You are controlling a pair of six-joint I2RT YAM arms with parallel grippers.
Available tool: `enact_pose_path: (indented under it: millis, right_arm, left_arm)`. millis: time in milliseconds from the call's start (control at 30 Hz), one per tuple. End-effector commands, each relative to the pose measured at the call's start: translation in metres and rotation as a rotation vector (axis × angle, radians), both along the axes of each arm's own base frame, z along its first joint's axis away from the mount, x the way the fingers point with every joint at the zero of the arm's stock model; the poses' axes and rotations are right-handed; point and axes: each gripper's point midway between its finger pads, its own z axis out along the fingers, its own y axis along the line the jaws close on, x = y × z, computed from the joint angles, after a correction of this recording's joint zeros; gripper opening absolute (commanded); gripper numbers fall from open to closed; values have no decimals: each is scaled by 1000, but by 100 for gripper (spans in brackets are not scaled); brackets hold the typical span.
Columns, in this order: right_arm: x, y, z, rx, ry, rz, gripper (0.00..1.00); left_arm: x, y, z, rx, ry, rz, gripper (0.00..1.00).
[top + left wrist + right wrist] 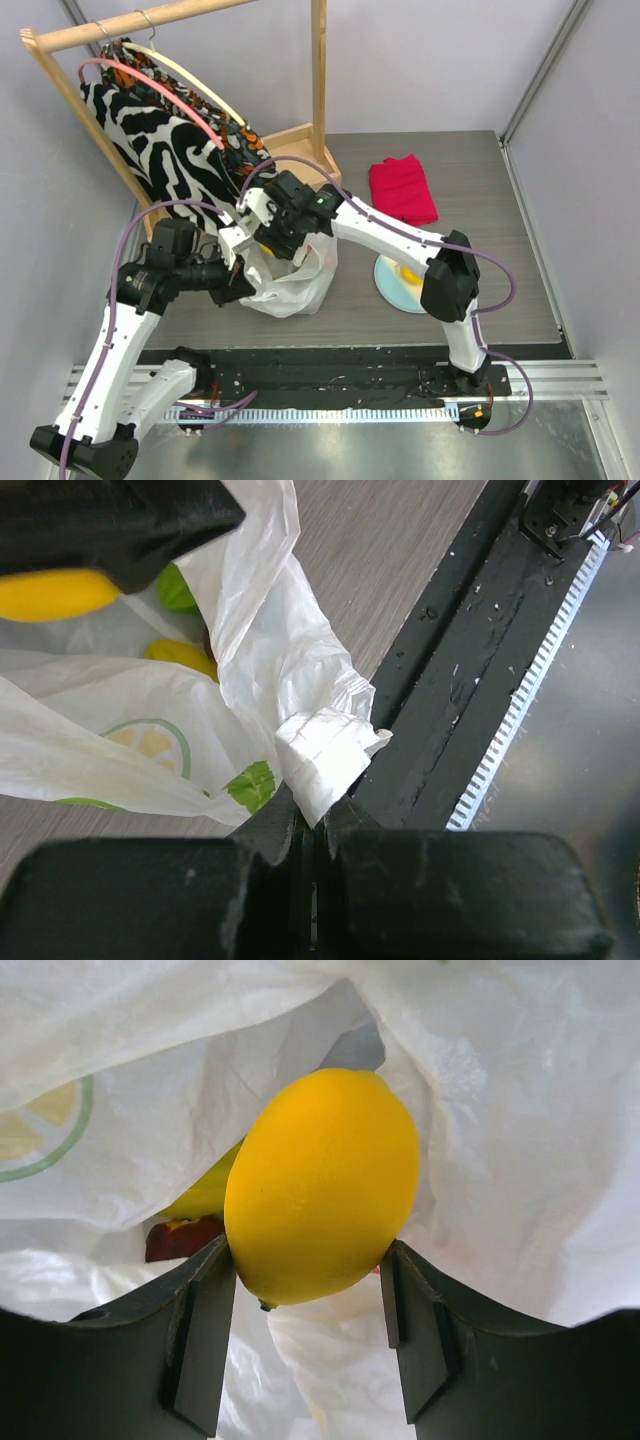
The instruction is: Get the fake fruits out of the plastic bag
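The white plastic bag [295,280] with citrus prints sits at the table's middle left. My left gripper [240,275] is shut on a folded edge of the bag [325,755], holding it up. My right gripper [262,238] is at the bag's mouth, shut on a yellow lemon [325,1185]; its fingers [200,1330] stand on both sides of the fruit. That lemon also shows in the left wrist view [50,595]. Inside the bag lie a dark red apple [185,1238], another yellow piece [185,658] and a green piece [175,588].
A pale plate [392,285] with a yellow fruit [408,272] on it lies right of the bag, partly under my right arm. A folded red cloth [403,188] lies behind it. A wooden clothes rack [170,140] with hanging garments stands at the back left.
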Motion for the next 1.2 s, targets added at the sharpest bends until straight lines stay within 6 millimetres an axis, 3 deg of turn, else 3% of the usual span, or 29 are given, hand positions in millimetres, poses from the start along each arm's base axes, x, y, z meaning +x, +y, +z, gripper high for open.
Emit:
enact_pose_path:
  millis: [0, 100, 133, 167, 200, 233, 267, 400, 433, 467, 500, 567, 600, 833, 1067, 1167]
  right_arm:
    - [11, -22, 110, 200, -100, -26, 13]
    - [9, -49, 152, 317, -64, -44, 12]
    - [17, -66, 149, 318, -61, -73, 12]
    - [13, -81, 171, 357, -105, -85, 12]
    - [17, -95, 172, 355, -122, -114, 12]
    - [23, -116, 161, 322, -118, -170, 12]
    - [27, -139, 166, 299, -162, -233, 12]
    - [35, -242, 119, 98, -130, -518, 12]
    - [30, -266, 89, 34, -77, -571, 12]
    - [32, -299, 76, 0, -64, -651, 12]
    - [22, -322, 50, -53, -17, -703, 12]
    - [15, -354, 26, -104, 31, -763, 13]
    - [4, -362, 5, -146, 77, -770, 13]
    - [-19, -381, -46, -211, 140, -793, 17]
    - [-2, -390, -82, -270, 120, -775, 23]
    - [7, -390, -88, -273, 109, -775, 40]
  left_arm:
    - [13, -2, 8, -19, -37, 26, 0]
    - [19, -3, 8, -23, -49, 33, 0]
    - [20, -3, 8, -24, -51, 38, 0]
    - [20, -4, 6, -28, -41, 38, 0]
    - [22, -6, 6, -38, -38, 42, 0]
    - [23, -7, 6, -43, -37, 44, 0]
    - [24, -7, 5, -47, -31, 48, 0]
    - [29, -12, 10, -80, -37, 53, 0]
    - [29, -12, 11, -83, -38, 55, 0]
    - [29, -13, 13, -87, -45, 53, 0]
    - [30, -13, 15, -89, -52, 54, 0]
    - [30, -13, 15, -89, -53, 50, 0]
    - [30, -13, 16, -89, -57, 49, 0]
    - [31, -14, 19, -97, -61, 52, 0]
    - [27, -10, 17, -81, -56, 58, 0]
    - [27, -9, 13, -71, -55, 61, 0]
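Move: The right hand already grips a yellow fake fruit in the mouth of the plastic bag, whose middle lies about 4 cm to its right, 3 cm back and 8 cm below. The plate it goes for is roughly 34 cm to its right, 5 cm back and 14 cm lower, with a yellow pear on it some 2 cm left of its middle; the red cloth is about 21 cm farther out than the plate and 2 cm left of it. From the left hand, pinching the bag's rim, the plate is about 41 cm right, 2 cm ahead and 17 cm lower. Keeping its grip on the yellow fruit, the right hand lifts it up out of the bag and swings it in a fast arc to its right, about 38 cm across, rising some 16 cm on the way and then sinking to end clearly lower than it began, over the plate's right side beside the pear, the wrist turning roughly 45 degrees clockwise. The left hand keeps the bag's rim pinched and eases forward a couple of centimetres, its fingers staying shut. ##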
